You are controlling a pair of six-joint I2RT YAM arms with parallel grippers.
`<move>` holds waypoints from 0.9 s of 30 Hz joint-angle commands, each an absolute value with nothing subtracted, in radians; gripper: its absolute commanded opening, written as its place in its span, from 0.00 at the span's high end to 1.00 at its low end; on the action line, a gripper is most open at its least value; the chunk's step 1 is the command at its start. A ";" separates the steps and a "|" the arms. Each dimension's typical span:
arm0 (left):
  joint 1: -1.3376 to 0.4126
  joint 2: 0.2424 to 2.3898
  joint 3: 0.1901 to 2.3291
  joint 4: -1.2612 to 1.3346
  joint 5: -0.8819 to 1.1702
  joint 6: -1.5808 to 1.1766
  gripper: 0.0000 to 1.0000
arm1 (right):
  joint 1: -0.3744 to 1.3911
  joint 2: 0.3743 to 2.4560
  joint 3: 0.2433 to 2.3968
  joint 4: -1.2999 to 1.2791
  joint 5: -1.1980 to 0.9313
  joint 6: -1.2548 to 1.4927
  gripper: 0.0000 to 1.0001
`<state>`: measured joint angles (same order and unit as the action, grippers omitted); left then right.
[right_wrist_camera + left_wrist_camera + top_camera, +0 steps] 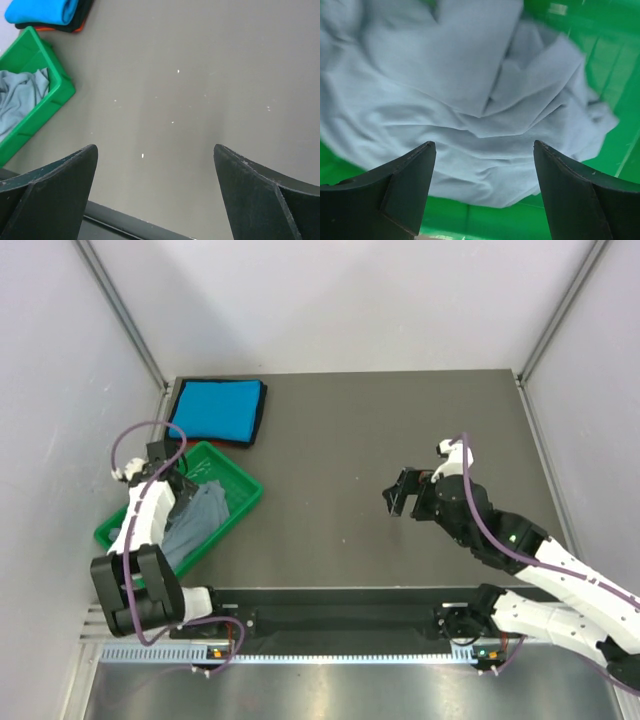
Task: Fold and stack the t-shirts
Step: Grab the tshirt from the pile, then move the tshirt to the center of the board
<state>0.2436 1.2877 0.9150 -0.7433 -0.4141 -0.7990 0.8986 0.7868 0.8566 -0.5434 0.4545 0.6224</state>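
A dusty grey-blue t-shirt lies crumpled in the green tray. In the left wrist view its folds fill most of the frame. My left gripper hangs open just above this cloth, with nothing between its fingers; from above it shows over the tray's far part. A bright turquoise t-shirt lies folded flat on a black and a red-orange one at the table's back left corner. My right gripper stands open over bare table right of centre, holding nothing.
The green tray sits at the table's left, close to the front edge, just in front of the folded turquoise t-shirt. A dark rail runs along the near edge between the arm bases. Grey walls close in both sides.
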 commanded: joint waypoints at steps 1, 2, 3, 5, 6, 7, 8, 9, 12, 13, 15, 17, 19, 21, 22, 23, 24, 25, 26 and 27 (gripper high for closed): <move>0.244 1.344 0.868 -0.551 -0.328 -0.824 0.17 | 0.897 0.764 0.838 -0.480 0.422 0.627 0.00; 0.244 1.367 0.855 -0.529 -0.316 -0.828 0.17 | 0.897 0.761 0.830 -0.474 0.411 0.629 0.00; 0.244 1.412 0.853 -0.529 -0.304 -0.830 0.19 | 0.897 0.756 0.828 -0.468 0.408 0.629 0.00; 0.244 1.448 0.848 -0.522 -0.279 -0.821 0.27 | 0.896 0.756 0.833 -0.468 0.400 0.627 0.00; 0.245 1.463 0.850 -0.526 -0.272 -0.818 0.40 | 0.896 0.758 0.842 -0.478 0.399 0.626 0.00; 0.247 1.463 0.859 -0.535 -0.273 -0.807 0.50 | 0.896 0.758 0.848 -0.486 0.402 0.624 0.00; 0.245 1.457 0.873 -0.548 -0.272 -0.795 0.64 | 0.896 0.758 0.854 -0.495 0.403 0.623 0.00; 0.245 1.424 0.900 -0.569 -0.268 -0.778 0.85 | 0.896 0.756 0.870 -0.512 0.411 0.623 0.01; 0.221 1.297 1.055 -0.659 -0.271 -0.735 0.95 | 0.896 0.735 0.876 -0.522 0.405 0.612 0.00; 0.212 1.260 1.151 -0.667 -0.272 -0.712 1.00 | 0.896 0.730 0.874 -0.522 0.405 0.614 0.00; 0.181 1.171 1.247 -0.644 -0.218 -0.704 1.00 | 0.896 0.716 0.899 -0.540 0.385 0.614 0.00; 0.160 1.135 1.386 -0.533 -0.057 -0.716 1.00 | 0.896 0.701 0.911 -0.554 0.382 0.615 0.00; 0.074 1.132 1.475 -0.448 0.038 -0.754 1.00 | 0.896 0.666 0.902 -0.577 0.419 0.632 0.00; -0.057 1.176 1.567 -0.307 0.153 -0.802 1.00 | 0.896 0.625 0.897 -0.622 0.477 0.653 0.00; -0.099 1.198 1.587 -0.248 0.216 -0.851 1.00 | 0.896 0.612 0.900 -0.639 0.489 0.679 0.00; -0.144 1.224 1.607 -0.206 0.300 -0.876 1.00 | 0.894 0.597 0.910 -0.655 0.498 0.689 0.00; -0.225 1.274 1.617 -0.111 0.348 -0.900 1.00 | 0.894 0.568 0.913 -0.679 0.506 0.708 0.00; -0.262 1.296 1.605 -0.059 0.385 -0.948 1.00 | 0.894 0.551 0.917 -0.690 0.511 0.718 0.00; -0.331 1.328 1.586 -0.014 0.415 -0.960 1.00 | 0.894 0.536 0.926 -0.713 0.521 0.729 0.00; -0.365 1.338 1.527 0.061 0.432 -0.962 1.00 | 0.894 0.500 0.928 -0.724 0.531 0.748 0.00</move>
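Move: The loose grey-blue t-shirt lies right under the left gripper, its middle about 7 cm below the open fingers and some 2 cm to their right. It lies in the green bin, centred roughly 2 cm back and 2 cm right of them. The folded blue stack sits about 24 cm ahead and 11 cm right, 8 cm lower. From the right hand the t-shirt is about 52 cm left, 4 cm ahead and 21 cm below. Lower the left gripper about 5 cm into the bin and shut the fingers on the t-shirt, then whip it up nearly 50 cm, swinging some 25 cm right and drifting forward on the way, while the wrist turns until the fingers point forward and right. Keep the grip. Late on, ease the open right hand a few centimetres right, up and back. ##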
